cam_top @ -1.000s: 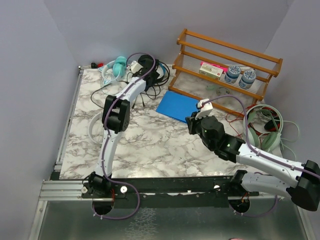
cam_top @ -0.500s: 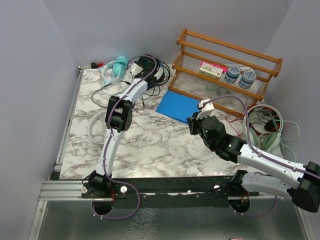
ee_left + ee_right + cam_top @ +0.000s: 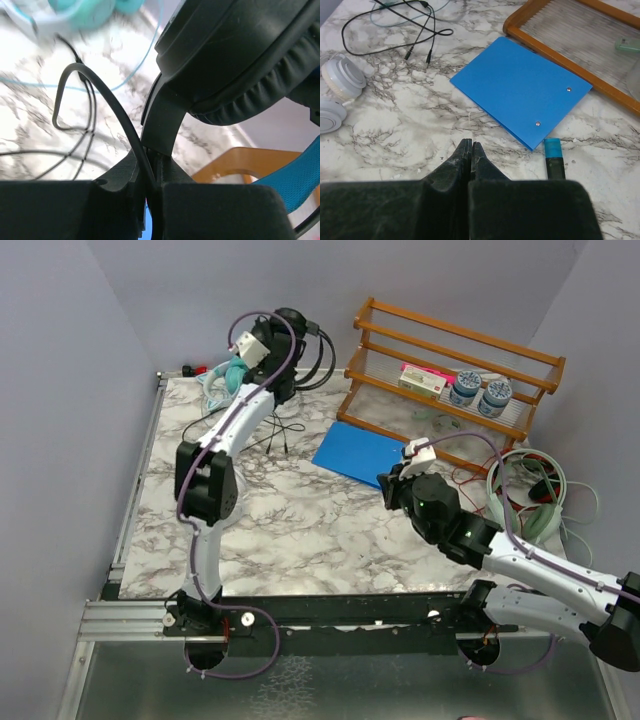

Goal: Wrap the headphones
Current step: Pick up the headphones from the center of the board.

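My left gripper [image 3: 283,358] is shut on the yoke of the black headphones [image 3: 293,328] and holds them up above the table's far left corner. In the left wrist view the yoke [image 3: 161,122] sits between my jaws, below the padded earcup [image 3: 240,55]. A black cable [image 3: 107,102] runs down past the left gripper [image 3: 152,162]. The teal headphones [image 3: 233,374] lie under them at the back. The white headphones [image 3: 340,75] rest at the table's left. Shut and holding nothing, my right gripper [image 3: 389,483] hovers over the marble near the middle [image 3: 471,145].
A blue folder [image 3: 358,452] lies before the wooden rack [image 3: 450,380], which holds a box and two jars. Thin black cables [image 3: 268,430] trail across the back left. A blue-capped marker [image 3: 554,160] lies beside the folder. More headphones and red cables [image 3: 527,502] sit at the far right.
The left gripper has closed on the black headphones and lifted them up and back off the table. The right arm has barely shifted.
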Robot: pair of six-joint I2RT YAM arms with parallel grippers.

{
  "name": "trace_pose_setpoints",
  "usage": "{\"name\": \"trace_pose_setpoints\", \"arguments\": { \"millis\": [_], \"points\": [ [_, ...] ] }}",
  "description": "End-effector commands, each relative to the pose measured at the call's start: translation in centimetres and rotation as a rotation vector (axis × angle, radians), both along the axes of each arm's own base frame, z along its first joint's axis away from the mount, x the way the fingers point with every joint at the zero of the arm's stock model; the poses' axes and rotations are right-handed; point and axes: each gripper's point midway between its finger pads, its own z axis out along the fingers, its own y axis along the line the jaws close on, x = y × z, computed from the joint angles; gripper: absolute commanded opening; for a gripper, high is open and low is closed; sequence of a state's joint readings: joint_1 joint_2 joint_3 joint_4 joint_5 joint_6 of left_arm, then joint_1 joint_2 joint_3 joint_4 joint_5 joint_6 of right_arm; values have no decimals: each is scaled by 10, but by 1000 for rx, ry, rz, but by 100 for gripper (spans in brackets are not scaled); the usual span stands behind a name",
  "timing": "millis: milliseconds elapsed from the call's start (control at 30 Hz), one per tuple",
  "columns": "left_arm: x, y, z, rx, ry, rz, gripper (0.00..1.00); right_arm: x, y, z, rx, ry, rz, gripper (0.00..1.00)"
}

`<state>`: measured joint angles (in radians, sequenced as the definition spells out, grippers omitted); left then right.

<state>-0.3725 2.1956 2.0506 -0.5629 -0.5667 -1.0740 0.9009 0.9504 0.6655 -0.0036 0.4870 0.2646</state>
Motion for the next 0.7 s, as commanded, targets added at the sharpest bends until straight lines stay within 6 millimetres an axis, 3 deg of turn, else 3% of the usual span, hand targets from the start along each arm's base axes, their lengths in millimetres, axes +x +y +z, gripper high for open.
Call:
{"name": "trace_pose_setpoints", "arguments": {
  "millis": [0,100,200,433,667],
  "points": [
    [-39,38,130,78,-233,42,0,0,-8,17,23,-16,-29,1],
    [-71,45,162,117,-266,-23,0,0,-11,23,28,-28,-33,1],
    [-100,36,201,129,-328,-159,0,0,-15,30,29,-45,-43,1],
    [-174,-27,305,18,-556,-545,0,1,-29,33,38,-58,-111,0],
    [-249,-95,381,-192,-744,-862,0,-2,-45,35,81,-80,-173,0]
  ]
}}
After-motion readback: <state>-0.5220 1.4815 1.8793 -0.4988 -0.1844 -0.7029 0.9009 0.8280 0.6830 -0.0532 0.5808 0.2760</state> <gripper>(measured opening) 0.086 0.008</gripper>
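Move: The black headphones are already off the board, gripped in the left hand by the band beside one earcup. From that hand, the open centre of the board lies some 28 cm back, 10 cm right and 18 cm below. The blue folder is 14 cm back and 20 cm right of the hand, the white headphones 28 cm back and 11 cm left, both low on the board. From the right hand, the board's centre is about 4 cm ahead, 15 cm left and 20 cm below. The black headphones, kept in the left hand's shut fingers, go up fast by about 30 cm while being drawn back some 20 cm from the far edge. The hand first drifts left, then swings right over the board, the wrist tipping its fingers up and turning clockwise by roughly 35 degrees. The empty right hand, still shut, rises and edges right a few centimetres. ##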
